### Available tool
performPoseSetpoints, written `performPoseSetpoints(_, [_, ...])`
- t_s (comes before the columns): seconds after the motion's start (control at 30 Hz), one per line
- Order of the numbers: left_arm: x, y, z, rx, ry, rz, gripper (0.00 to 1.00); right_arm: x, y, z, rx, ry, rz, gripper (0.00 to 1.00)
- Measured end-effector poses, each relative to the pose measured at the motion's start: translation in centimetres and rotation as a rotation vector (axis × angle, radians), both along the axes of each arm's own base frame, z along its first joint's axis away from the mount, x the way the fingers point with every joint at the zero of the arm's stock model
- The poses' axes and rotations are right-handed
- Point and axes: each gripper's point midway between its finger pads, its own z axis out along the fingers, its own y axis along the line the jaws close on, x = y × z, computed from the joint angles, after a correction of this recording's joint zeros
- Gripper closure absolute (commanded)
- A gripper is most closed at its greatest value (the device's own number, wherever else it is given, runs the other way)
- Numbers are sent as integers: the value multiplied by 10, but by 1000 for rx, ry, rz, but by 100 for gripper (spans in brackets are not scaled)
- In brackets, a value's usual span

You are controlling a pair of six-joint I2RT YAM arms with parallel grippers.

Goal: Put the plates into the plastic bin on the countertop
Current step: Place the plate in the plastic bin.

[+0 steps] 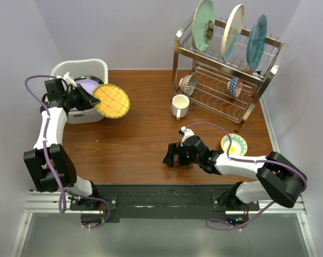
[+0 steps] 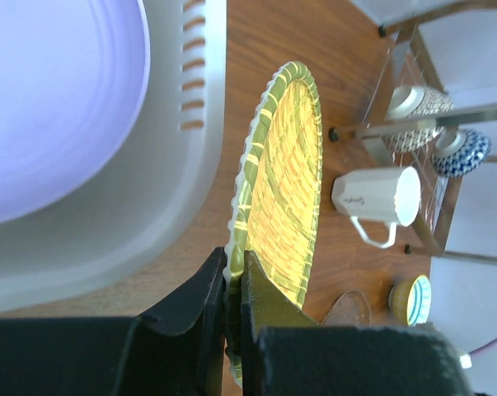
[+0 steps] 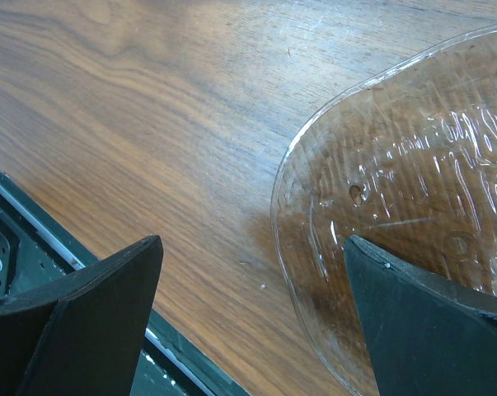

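The white plastic bin (image 1: pixel 70 72) stands at the far left of the countertop (image 1: pixel 140 134), with a lavender plate (image 1: pixel 88 85) lying inside it. My left gripper (image 1: pixel 94 99) is shut on the rim of an orange scalloped plate (image 1: pixel 112 100). In the left wrist view that green-edged plate (image 2: pixel 285 190) hangs just outside the bin's right wall (image 2: pixel 190 165), pinched between the black fingers (image 2: pixel 194 297). My right gripper (image 1: pixel 174 155) stands open low over the countertop near its front edge. Its right finger (image 3: pixel 421 313) is over the rim of a clear glass plate (image 3: pixel 413 190). Three plates stand in the rack: pale green (image 1: pixel 204 19), cream (image 1: pixel 232 27) and blue (image 1: pixel 256 37).
A steel wire dish rack (image 1: pixel 225 75) fills the back right, with two small bowls (image 1: pixel 188 84) (image 1: pixel 234 87) on its lower shelf. A white mug (image 1: pixel 179 106) stands in front of it. A small yellow-patterned bowl (image 1: pixel 234 144) sits beside my right arm.
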Motion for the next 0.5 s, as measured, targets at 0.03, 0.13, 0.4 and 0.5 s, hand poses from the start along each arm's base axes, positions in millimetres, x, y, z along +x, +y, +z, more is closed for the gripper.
performPoseSetpoints(0.03, [2, 2, 3, -1, -7, 4, 100, 0, 0, 0, 0, 0, 0, 5])
performPoseSetpoints(0.13, [9, 11, 11, -4, -34, 29, 100, 0, 0, 0, -1, 0, 1, 5])
performPoseSetpoints(0.4, [16, 39, 13, -14, -42, 101, 100, 0, 0, 0, -2, -2, 2, 4])
performPoseSetpoints(0.5, [16, 48, 13, -23, -41, 131, 100, 0, 0, 0, -2, -1, 2, 4])
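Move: The left hand already grips the rim of the yellow woven plate, whose middle sits roughly 7 cm to its right, 2 cm ahead and slightly lower. The plastic bin's middle lies about 10 cm left of this hand, 7 cm ahead and 12 cm below. Inside, the purple plate is some 9 cm left, 5 cm ahead and 12 cm below the hand. From the idle right hand, the bin is about 48 cm left, 32 cm ahead and 3 cm higher. Leftward about 5 cm, the left hand carries the yellow plate farther in over the bin's right rim, edging forward and rising 1–2 cm, mostly at the start, then travelling nearly level. The wrist swings a little under 10 degrees counter-clockwise, and the fingers keep their pinch on the plate's rim. ##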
